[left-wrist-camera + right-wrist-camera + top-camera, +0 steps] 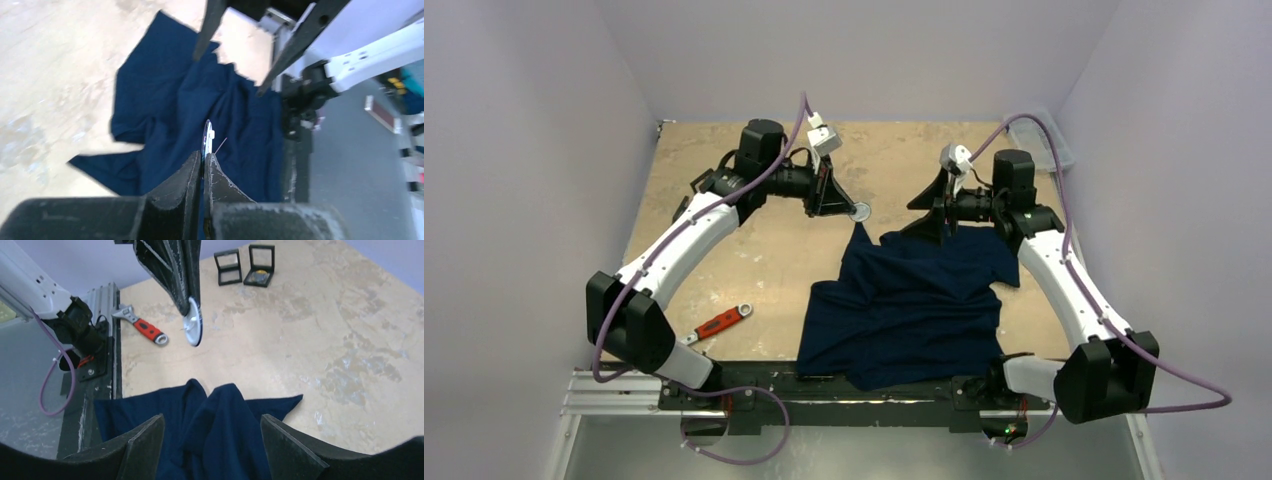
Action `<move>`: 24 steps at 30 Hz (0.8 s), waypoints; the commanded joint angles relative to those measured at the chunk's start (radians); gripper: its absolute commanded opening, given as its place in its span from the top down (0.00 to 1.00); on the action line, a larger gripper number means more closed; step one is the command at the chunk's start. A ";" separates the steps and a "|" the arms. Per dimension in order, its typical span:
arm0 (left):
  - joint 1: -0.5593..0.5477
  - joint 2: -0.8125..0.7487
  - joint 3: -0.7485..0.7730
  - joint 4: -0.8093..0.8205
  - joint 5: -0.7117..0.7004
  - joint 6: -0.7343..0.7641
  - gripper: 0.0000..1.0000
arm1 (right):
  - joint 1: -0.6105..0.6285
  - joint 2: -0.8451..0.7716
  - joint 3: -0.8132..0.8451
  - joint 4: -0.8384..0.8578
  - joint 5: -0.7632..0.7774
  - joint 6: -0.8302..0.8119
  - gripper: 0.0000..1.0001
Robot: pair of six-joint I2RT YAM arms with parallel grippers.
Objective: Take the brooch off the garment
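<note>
The dark navy T-shirt [904, 305] lies crumpled on the table's near middle; it also shows in the left wrist view [165, 120] and the right wrist view [220, 430]. My left gripper [852, 209] is shut on a round silvery brooch [861, 211], held clear of the cloth above the shirt's far left corner. The brooch shows edge-on with its pin out in the left wrist view [207, 137] and hangs from the left fingers in the right wrist view [192, 326]. My right gripper [947, 222] is open and empty above the shirt's far edge, its fingers [145, 442] pointing toward the left gripper.
A red-handled wrench [720, 323] lies at the near left; it shows in the right wrist view [145, 327]. Two small black open boxes [247, 265] stand on the far table. A clear plastic bin [1044, 140] sits at the far right. The black base rail [824, 385] runs along the near edge.
</note>
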 commanded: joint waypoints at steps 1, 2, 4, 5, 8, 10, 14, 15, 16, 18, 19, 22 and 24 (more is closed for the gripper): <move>0.001 -0.001 0.053 0.150 0.253 -0.248 1.00 | -0.002 -0.067 0.020 0.197 -0.052 0.205 0.26; 0.001 0.005 0.054 0.189 0.274 -0.287 1.00 | 0.000 -0.079 0.014 0.237 -0.054 0.241 0.26; 0.001 0.015 0.046 0.304 0.306 -0.412 1.00 | 0.000 -0.097 -0.002 0.307 -0.060 0.312 0.25; 0.000 0.020 0.040 0.371 0.316 -0.464 1.00 | 0.000 -0.104 -0.011 0.337 -0.065 0.358 0.25; -0.002 0.037 0.040 0.458 0.331 -0.548 1.00 | 0.011 -0.115 -0.030 0.425 -0.074 0.437 0.25; -0.005 0.050 0.044 0.513 0.349 -0.595 1.00 | 0.021 -0.116 -0.032 0.478 -0.082 0.487 0.26; -0.018 0.070 0.060 0.564 0.357 -0.634 1.00 | 0.032 -0.107 -0.015 0.533 -0.102 0.551 0.31; -0.021 0.071 0.060 0.574 0.357 -0.636 1.00 | 0.034 -0.104 -0.012 0.537 -0.106 0.560 0.33; -0.024 0.073 0.060 0.588 0.354 -0.645 1.00 | 0.035 -0.100 -0.010 0.537 -0.111 0.564 0.37; -0.031 0.078 0.059 0.615 0.353 -0.654 1.00 | 0.037 -0.096 -0.010 0.544 -0.122 0.577 0.43; -0.034 0.078 0.059 0.618 0.351 -0.651 1.00 | 0.040 -0.092 -0.010 0.548 -0.127 0.587 0.45; -0.041 0.078 0.062 0.632 0.345 -0.645 1.00 | 0.054 -0.080 -0.009 0.552 -0.144 0.607 0.49; -0.046 0.078 0.066 0.636 0.344 -0.640 1.00 | 0.058 -0.069 -0.008 0.554 -0.149 0.615 0.56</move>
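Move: The brooch is pinched in my left fingertips, its middle about 2 cm to the right of that hand and 1 cm lower. From my open, empty right hand it is roughly 10 cm to the left, level fore and aft, some 2 cm higher. The navy garment is heaped on the table, its middle about 8 cm back and 24 cm below my right hand, neither left nor right of it. I lift both hands together clear of the garment, left about 7 cm and right about 9, while drawing each back some 3 cm. My left hand keeps its pinch on the brooch and carries it rightward as my right hand comes left to meet it; both wrists tip their fingers up towards level, and late on the right fingers narrow from wide to half open around the brooch's height, not yet gripping. ##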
